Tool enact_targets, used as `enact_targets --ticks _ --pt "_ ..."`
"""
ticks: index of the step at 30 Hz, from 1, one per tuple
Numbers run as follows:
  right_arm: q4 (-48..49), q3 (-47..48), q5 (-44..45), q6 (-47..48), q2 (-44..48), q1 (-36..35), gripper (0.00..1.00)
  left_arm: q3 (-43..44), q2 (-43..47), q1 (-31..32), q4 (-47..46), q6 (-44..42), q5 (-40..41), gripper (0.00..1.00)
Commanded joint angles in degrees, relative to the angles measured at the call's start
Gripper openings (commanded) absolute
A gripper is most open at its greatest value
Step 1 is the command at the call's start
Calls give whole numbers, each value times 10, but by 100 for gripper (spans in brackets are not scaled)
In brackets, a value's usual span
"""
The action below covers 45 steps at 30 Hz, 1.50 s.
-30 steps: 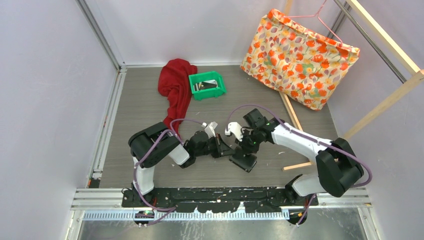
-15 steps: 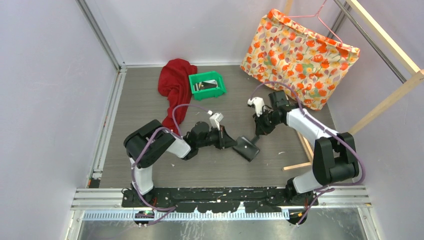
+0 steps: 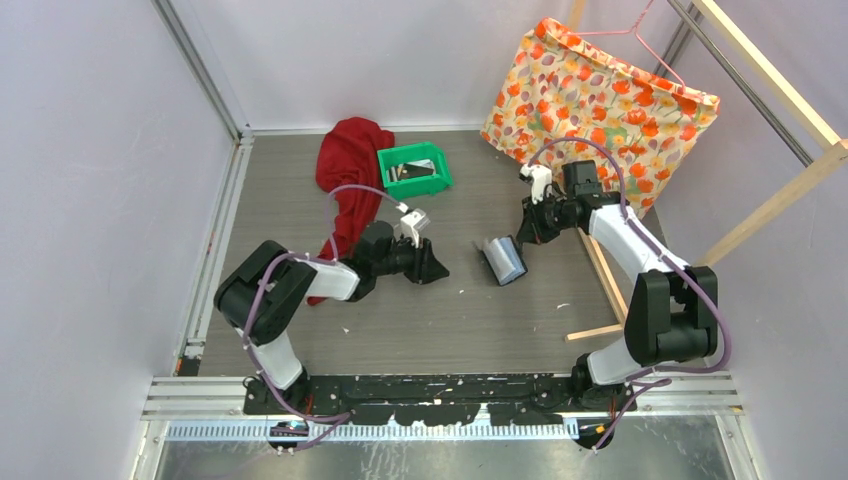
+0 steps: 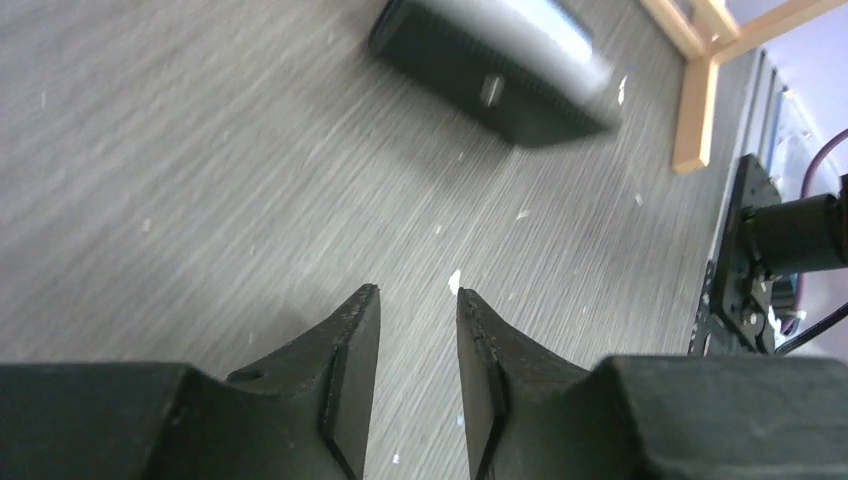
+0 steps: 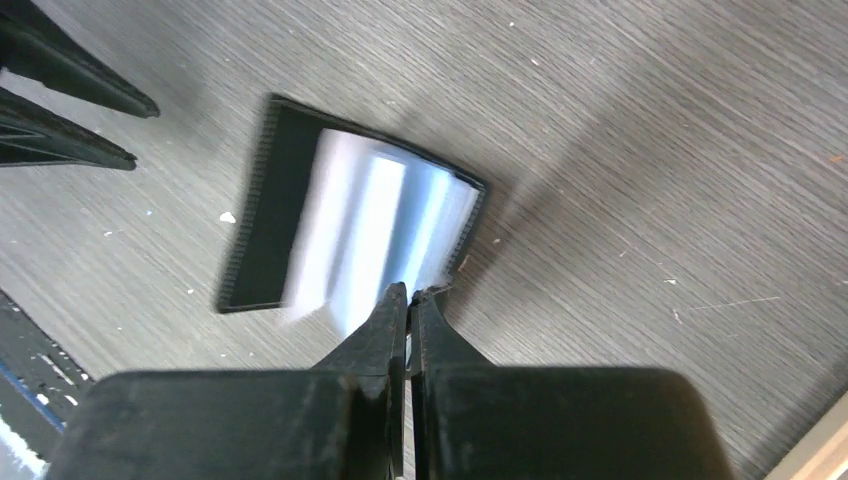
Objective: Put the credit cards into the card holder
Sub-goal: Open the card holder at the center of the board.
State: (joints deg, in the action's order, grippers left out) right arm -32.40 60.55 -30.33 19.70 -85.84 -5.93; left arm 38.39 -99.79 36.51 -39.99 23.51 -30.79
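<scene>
The black card holder (image 3: 502,261) hangs open near the table's middle, its pale glossy pockets (image 5: 360,225) showing. My right gripper (image 5: 410,296) is shut on its edge at one corner; in the top view it (image 3: 519,243) sits just right of the holder. My left gripper (image 4: 418,293) is open with only bare table between its fingers, and the holder (image 4: 500,70) lies ahead of it, apart. In the top view the left gripper (image 3: 436,272) is left of the holder. Small flat pieces (image 3: 401,172) in the green bin may be the credit cards; too small to tell.
The green bin (image 3: 413,153) stands at the back beside a red cloth (image 3: 350,170). A flowered cloth hangs at the back right. A wooden frame (image 3: 590,235) runs along the right side of the table.
My left gripper has opened, let go of the card holder and drawn back left. My right gripper has carried the holder away and to the right, and it now shows its pale inside.
</scene>
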Motion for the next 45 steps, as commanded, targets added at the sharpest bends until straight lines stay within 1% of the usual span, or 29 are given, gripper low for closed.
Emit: enact_targets --ticks 1,3,6,8,11,12,15,17,19,22,24,27,32,34,35,37,38,39,40,41,43,45 --pt "-6 8 -77 -19 29 -1 1 -38 52 -11 33 3 21 38" --pt "-19 -1 -95 -14 31 -6 1 -66 77 -17 16 30 47 43" --pt "-44 -16 -138 2 39 -27 1 -92 129 -20 -4 55 74 47" --pt "-69 -12 -160 11 47 -64 1 -98 164 -20 9 75 89 48" --pt "-65 4 -152 0 60 -135 1 -112 221 -20 13 97 113 50" --pt "-63 19 -144 -6 57 -140 1 -119 237 -20 13 99 122 50" --pt "-76 56 -105 -10 29 -122 1 -133 278 -20 36 103 142 51" --pt "-77 47 -81 2 13 -82 1 -140 297 -20 52 111 142 51" --pt "-99 28 -52 45 2 -50 1 -149 304 -19 52 132 141 52" --pt "-132 -15 12 118 2 -31 1 -147 294 -10 48 167 142 51" --pt "-138 -44 41 142 3 -26 1 -132 268 8 39 177 151 51" --pt "-137 -56 69 135 -14 -20 1 -88 201 37 16 196 154 49" --pt "-110 -28 145 73 -66 -11 3 6 62 71 9 254 146 45" --pt "-109 -17 162 61 -90 -12 7 35 17 75 17 286 143 43" --pt "-111 -11 166 58 -99 -12 11 45 2 78 25 295 143 44" --pt "-121 -1 156 59 -108 -8 25 59 -13 84 44 292 151 45" --pt "-126 4 144 61 -102 -4 32 64 -13 88 59 286 158 46" --pt "-130 8 134 61 -87 1 42 70 -12 91 74 279 163 47" --pt "-133 14 123 61 -70 7 46 75 -9 94 93 272 167 48" --pt "-137 21 114 64 -52 12 55 80 -4 98 113 265 172 51" --pt "-149 42 103 69 -21 20 64 90 -1 105 145 256 179 53" --pt "-169 68 91 76 4 23 67 103 -5 110 173 251 182 54"
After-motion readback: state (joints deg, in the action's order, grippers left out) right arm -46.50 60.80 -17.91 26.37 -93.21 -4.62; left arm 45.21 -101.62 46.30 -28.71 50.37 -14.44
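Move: The card holder, already half open, hangs off the board from the right hand's shut fingers, its middle about 4 cm left of that hand, 4 cm nearer the base and 4 cm below. The green box lies about 24 cm to the right hand's left, 16 cm farther out and 8 cm lower. From the left hand, the holder is some 12 cm to the right and 2 cm ahead, at about its height. The card holder, still pinched near its edge or strap, is swung left and back some 12 cm by the right hand, then carried right about 14 cm and down about 13 to the board; there the fingers open and the hand lifts slightly. The left hand rises and draws left out of the way, opening wider, then returns right and down over the holder's left half, tipping downward. ##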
